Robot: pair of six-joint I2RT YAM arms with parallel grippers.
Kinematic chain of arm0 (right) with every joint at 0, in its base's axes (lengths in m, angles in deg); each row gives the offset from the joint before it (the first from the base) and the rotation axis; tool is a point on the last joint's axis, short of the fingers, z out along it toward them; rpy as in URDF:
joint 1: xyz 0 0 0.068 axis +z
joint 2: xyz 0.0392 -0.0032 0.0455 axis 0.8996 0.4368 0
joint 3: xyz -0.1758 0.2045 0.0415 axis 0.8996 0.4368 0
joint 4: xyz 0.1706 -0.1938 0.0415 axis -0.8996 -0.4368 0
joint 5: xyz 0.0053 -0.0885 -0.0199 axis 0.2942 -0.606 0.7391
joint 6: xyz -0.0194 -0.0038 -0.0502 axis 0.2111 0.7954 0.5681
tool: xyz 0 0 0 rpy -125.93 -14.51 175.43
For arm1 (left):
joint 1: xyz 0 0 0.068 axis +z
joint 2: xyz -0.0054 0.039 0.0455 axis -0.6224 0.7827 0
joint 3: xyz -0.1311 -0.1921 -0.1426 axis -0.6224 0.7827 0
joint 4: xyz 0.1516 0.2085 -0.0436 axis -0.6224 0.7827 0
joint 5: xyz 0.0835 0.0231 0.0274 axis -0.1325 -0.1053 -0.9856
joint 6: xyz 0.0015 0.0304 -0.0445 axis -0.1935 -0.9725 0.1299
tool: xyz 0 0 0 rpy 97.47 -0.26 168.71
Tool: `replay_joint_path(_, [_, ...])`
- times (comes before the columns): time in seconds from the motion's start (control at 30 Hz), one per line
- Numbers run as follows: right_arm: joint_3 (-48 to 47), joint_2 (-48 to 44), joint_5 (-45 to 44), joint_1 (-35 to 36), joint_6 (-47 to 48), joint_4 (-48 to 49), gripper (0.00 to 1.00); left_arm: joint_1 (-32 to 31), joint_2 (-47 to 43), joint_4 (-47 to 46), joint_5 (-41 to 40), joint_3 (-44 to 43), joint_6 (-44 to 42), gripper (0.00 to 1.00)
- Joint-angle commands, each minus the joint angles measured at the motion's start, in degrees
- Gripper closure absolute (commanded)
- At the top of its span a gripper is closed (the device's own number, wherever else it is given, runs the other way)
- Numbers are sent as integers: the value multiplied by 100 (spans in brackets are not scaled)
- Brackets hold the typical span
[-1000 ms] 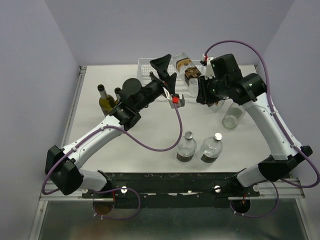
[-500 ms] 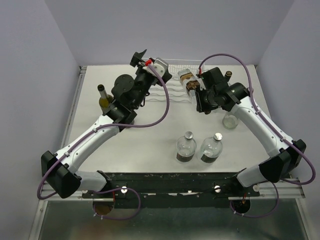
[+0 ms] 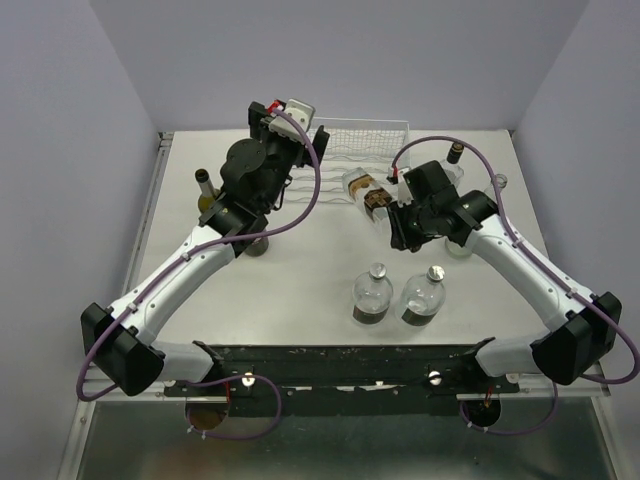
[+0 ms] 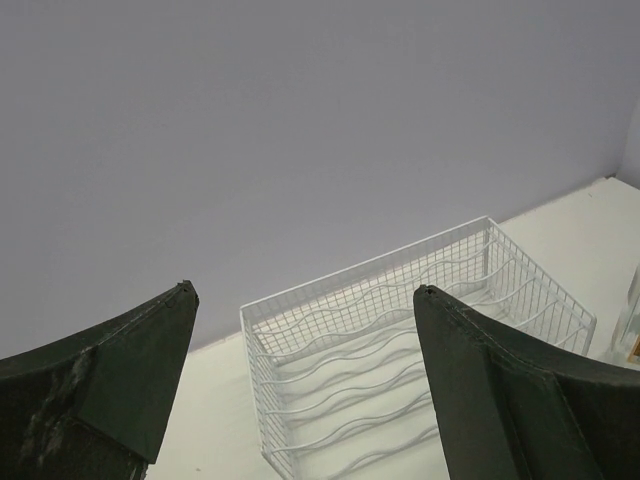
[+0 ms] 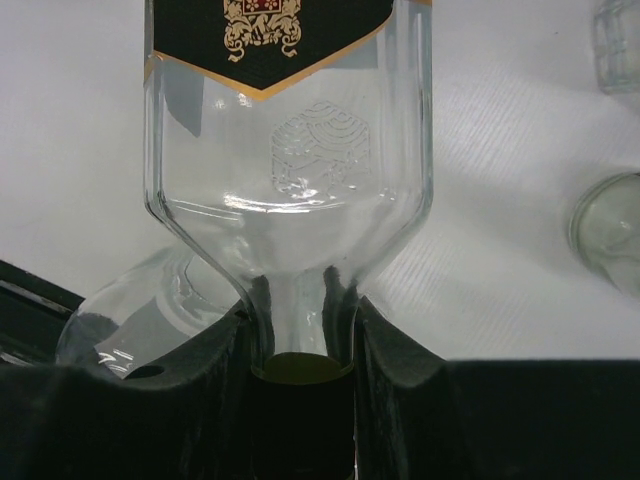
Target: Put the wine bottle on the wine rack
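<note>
The wine bottle (image 3: 366,189) is clear glass with a black and gold label (image 5: 270,25). It lies nearly level in the air, its base toward the wine rack. My right gripper (image 3: 402,214) is shut on its neck (image 5: 298,320), just above the dark cap. The wine rack (image 3: 370,140) is a white wire-mesh box with wavy shelves at the table's far side, and it also shows in the lower part of the left wrist view (image 4: 400,340). The bottle's base overlaps the rack's near edge from above; I cannot tell if they touch. My left gripper (image 3: 288,122) is open and empty at the rack's left end (image 4: 305,288).
An upright greenish bottle (image 3: 209,200) stands at the left beside my left arm. Two round flasks (image 3: 373,296) (image 3: 423,294) sit near the front middle. Clear glass bottles (image 3: 461,240) (image 3: 497,184) stand behind my right arm. Grey walls close in the table.
My right gripper has lowered the bottle, with little sideways movement. My left arm has swung a short way to the left, uncovering more of the rack.
</note>
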Motion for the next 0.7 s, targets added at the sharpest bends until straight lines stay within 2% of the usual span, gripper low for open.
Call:
replay_joint_path(0.0, [173, -309, 256, 3, 191, 1209, 100, 89, 50, 197, -104, -188, 315, 1])
replay_joint_path(0.27, [745, -300, 388, 3, 270, 1544, 100, 133, 120, 354, -68, -284, 403, 1])
replay_joint_path(0.67, [1606, -134, -359, 3, 50, 2668, 100, 194, 199, 566, -7, -443, 544, 1])
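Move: The wine bottle is already held by its neck in the right hand, its body reaching forward and left. The wine rack's middle lies about 27 cm ahead of this hand, 12 cm to its left and 10 cm lower. Two squat bottles stand behind the hand, both about 6 cm back, one 5 cm left and one 7 cm right, middles some 11 cm down. From the left hand the rack is roughly 17 cm ahead, 9 cm right, 35 cm below. Straight down goes the right hand, about 7 cm at a steady pace, easing back a centimetre and then returning forward about half of that. It sinks in front of the wine rack towards rack level, with the two squat bottles just behind, fingers still pinching the wine bottle's neck and the wrist turning hardly at all. ##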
